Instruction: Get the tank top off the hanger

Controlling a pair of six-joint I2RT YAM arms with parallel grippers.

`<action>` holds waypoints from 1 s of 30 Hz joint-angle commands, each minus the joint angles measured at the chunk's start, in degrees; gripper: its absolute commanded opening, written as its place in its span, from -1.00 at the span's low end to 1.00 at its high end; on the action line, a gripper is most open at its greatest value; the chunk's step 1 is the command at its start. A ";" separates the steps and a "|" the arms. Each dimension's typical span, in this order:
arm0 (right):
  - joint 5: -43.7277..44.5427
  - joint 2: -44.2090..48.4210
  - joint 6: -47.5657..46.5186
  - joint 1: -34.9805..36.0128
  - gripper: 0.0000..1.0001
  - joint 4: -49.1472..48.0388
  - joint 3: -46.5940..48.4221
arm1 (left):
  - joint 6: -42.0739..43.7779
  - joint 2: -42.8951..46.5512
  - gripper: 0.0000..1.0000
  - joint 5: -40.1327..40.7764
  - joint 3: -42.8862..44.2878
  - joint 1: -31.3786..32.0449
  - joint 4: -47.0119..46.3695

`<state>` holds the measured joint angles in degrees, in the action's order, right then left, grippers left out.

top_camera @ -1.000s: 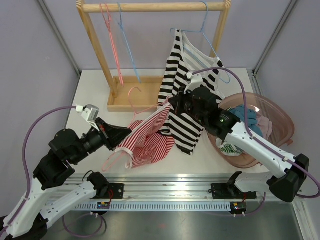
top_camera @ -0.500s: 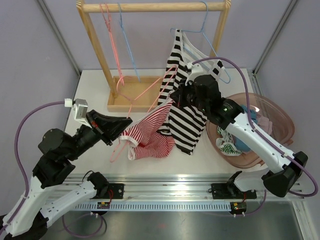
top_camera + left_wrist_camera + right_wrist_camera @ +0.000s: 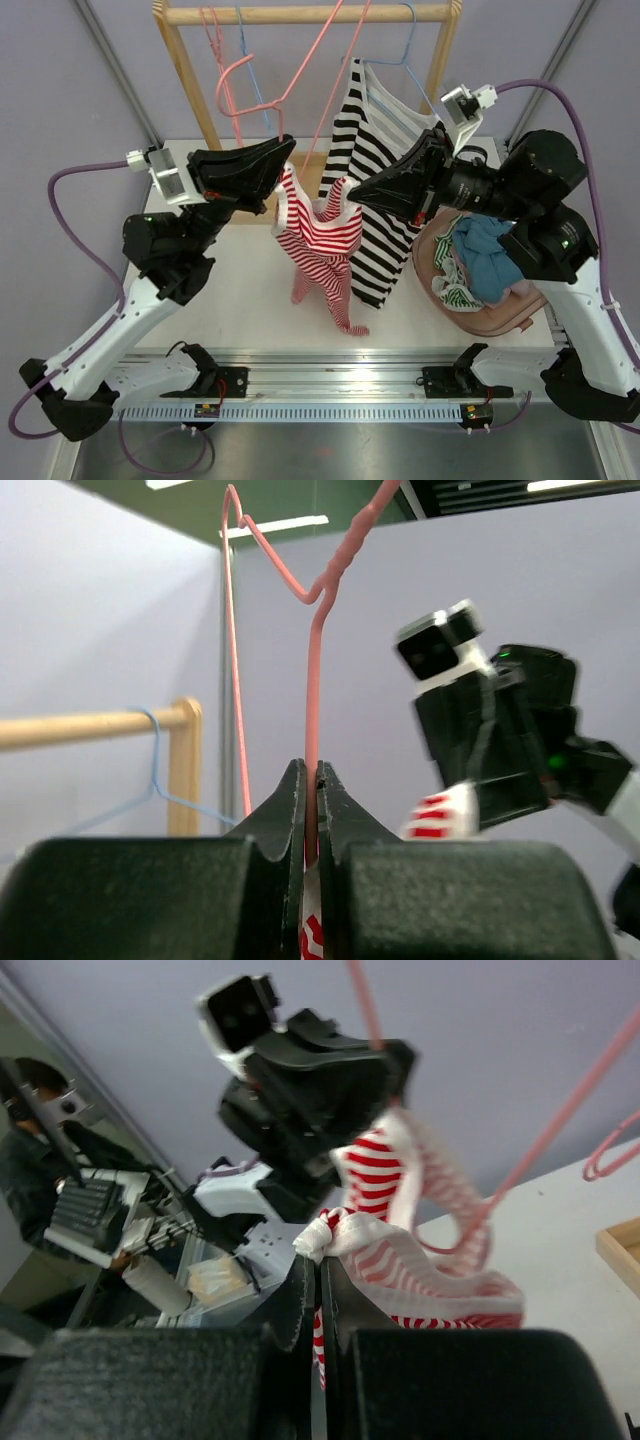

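The red-and-white striped tank top (image 3: 320, 240) hangs in mid-air between my two arms, its lower end dangling toward the table. A pink wire hanger (image 3: 338, 90) still passes through its straps and is held up in the air. My left gripper (image 3: 285, 155) is shut on the hanger wire (image 3: 313, 680), as the left wrist view shows (image 3: 312, 772). My right gripper (image 3: 352, 190) is shut on a bunched strap of the tank top (image 3: 420, 1260), seen between the jaws in the right wrist view (image 3: 318, 1265). The two grippers sit a short way apart, facing each other.
A wooden rack (image 3: 300, 14) stands behind with a pink and a blue hanger (image 3: 228, 60) on its rail. A black-and-white striped top (image 3: 378, 170) hangs on a blue hanger just behind my right gripper. A pink basin (image 3: 520, 305) of clothes sits at the right.
Both arms have risen high above the table, lifting the hanger and the tank top off it. The garment now hangs free and stretched between the two grippers.
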<state>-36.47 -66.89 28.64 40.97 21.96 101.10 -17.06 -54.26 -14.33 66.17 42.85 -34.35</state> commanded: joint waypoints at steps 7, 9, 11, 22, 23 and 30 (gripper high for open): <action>2.79 0.53 -6.04 0.16 -1.00 11.17 -0.28 | 12.66 -6.21 -1.00 9.14 -1.47 0.22 -23.38; 10.16 0.97 -8.86 0.16 -1.00 14.51 -3.61 | 12.14 -6.38 -1.00 9.41 -1.92 0.22 -24.10; 17.11 1.24 -10.53 0.07 -1.00 16.88 -5.64 | 11.26 -6.12 -1.00 7.91 -2.88 0.22 -23.48; 31.28 3.70 -8.96 0.16 -1.00 14.79 -35.43 | 10.12 -1.99 -1.00 20.74 -6.68 0.22 -27.71; 31.72 4.22 -8.09 0.16 -1.00 13.83 -36.84 | 10.20 -1.82 -1.00 20.92 -6.15 0.22 -26.31; 26.90 10.11 -7.20 0.16 -1.00 15.31 -31.42 | 5.30 3.01 -1.00 19.07 -0.35 0.22 -2.07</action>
<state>-8.23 -61.93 20.67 40.99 40.38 62.52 -9.37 -54.39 3.42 62.22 42.92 -45.19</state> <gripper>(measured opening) 0.019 0.024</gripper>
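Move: The red-striped tank top hangs with its middle about 14 cm below the right hand and 4 cm to its left, level with it; that lies roughly 15 cm below the left hand, 5 cm to its right and 4 cm back. The pink hanger's lower end is inside the cloth, some 7 cm left of the right hand and 6 cm below, level with it. The black-and-white tank top is about 20 cm ahead of the right hand, 4 cm right, 28 cm below. The red-striped tank top, still pinched in the right fingers, is drawn clear of the hanger and taken down to the table: after a tiny lift back, the right hand sinks some 35 cm while working forward and slightly right, its fingers tilting about 50 degrees to point down. The left hand keeps its grip on the raised hanger, shifting forward about 4 cm, then left away from the cloth. ##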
